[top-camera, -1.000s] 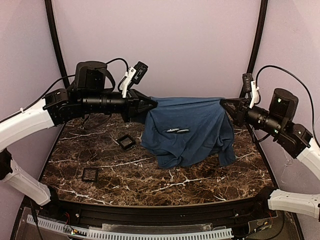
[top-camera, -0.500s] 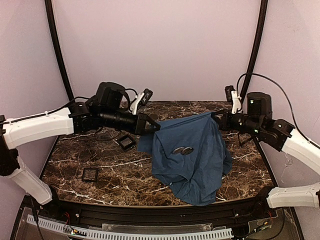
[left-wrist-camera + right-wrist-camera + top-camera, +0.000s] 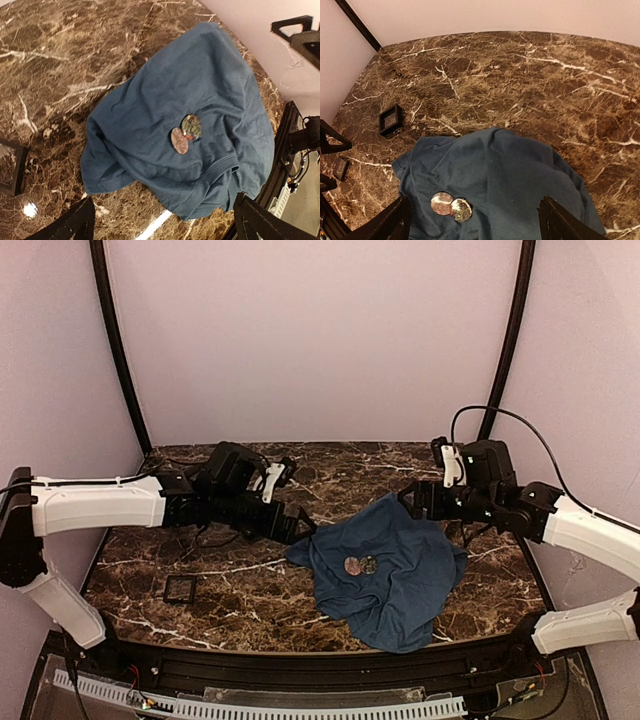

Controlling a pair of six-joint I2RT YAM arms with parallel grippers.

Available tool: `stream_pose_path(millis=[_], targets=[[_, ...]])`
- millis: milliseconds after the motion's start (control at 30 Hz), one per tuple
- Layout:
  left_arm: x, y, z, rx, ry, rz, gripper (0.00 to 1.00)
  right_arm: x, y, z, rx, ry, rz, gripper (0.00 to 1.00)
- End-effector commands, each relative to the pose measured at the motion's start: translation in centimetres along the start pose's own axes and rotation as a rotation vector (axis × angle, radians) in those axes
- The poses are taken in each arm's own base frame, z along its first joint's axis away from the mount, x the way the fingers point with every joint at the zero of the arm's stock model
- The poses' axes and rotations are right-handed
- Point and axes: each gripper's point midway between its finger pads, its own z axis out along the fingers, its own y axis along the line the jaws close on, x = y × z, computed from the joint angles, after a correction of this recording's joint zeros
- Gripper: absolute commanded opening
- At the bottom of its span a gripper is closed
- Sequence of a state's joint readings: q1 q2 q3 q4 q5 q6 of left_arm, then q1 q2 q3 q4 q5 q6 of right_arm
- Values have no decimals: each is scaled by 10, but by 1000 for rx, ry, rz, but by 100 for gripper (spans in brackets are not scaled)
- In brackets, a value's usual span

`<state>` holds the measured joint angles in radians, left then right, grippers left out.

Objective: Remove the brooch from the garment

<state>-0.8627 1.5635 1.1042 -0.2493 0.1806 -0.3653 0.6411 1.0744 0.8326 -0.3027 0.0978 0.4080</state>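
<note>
The blue garment lies crumpled on the marble table, right of centre. Two small round pieces sit side by side on its front: a pale pinkish-grey brooch and a greenish one. They also show in the left wrist view, pale and greenish, and in the right wrist view, pale and greenish. My left gripper is open at the cloth's left edge, holding nothing. My right gripper is open above the cloth's far edge, holding nothing.
A small black square tray lies at the front left. The right wrist view shows a second tray left of the cloth. The table's black front rail runs along the near edge.
Both arms came down and inward with the garment, which hung stretched between them. It now lies in a heap on the table and both grippers have let go.
</note>
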Motion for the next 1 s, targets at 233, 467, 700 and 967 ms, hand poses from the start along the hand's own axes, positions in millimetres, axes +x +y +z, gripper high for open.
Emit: stream_pose_path(millis=[233,467,700,967], targets=[[3,-15,50,66,-17,-152,93,86,72,40,-141,230,34,68],[8,3,75,11,-18,-250,90,105,86,68,-68,286,18,60],[11,22,94,-47,-12,-286,78,115,95,81,-66,306,25,56],[20,44,103,-148,9,-294,77,120,97,84,-69,307,38,54]])
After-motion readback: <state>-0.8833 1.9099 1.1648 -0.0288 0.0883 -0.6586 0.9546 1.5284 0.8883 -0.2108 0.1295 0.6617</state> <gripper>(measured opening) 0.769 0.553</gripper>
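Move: The pink brooch lies about 12 cm to the right hand's left, level with it fore and aft and some 18 cm below. The flowered brooch touches it on the right, about 9 cm left of that hand. From the left hand the pink brooch is about 12 cm right, 3 cm ahead and 13 cm down. The garment's left corner is 4 cm straight ahead of the left hand, about as low; the black frame lies 12 cm ahead and 10 cm left. With no clear contact yet, the right hand swoops down and left towards the two brooches, about 12 cm each way and slightly back, tipping its fingers down roughly 20 degrees and narrowing them to about half open, then slows just above the brooches. The left hand, after a small rise, sinks about 10 cm towards the garment's left part, drifting right, then forward, fingers closing slightly but still wide. ##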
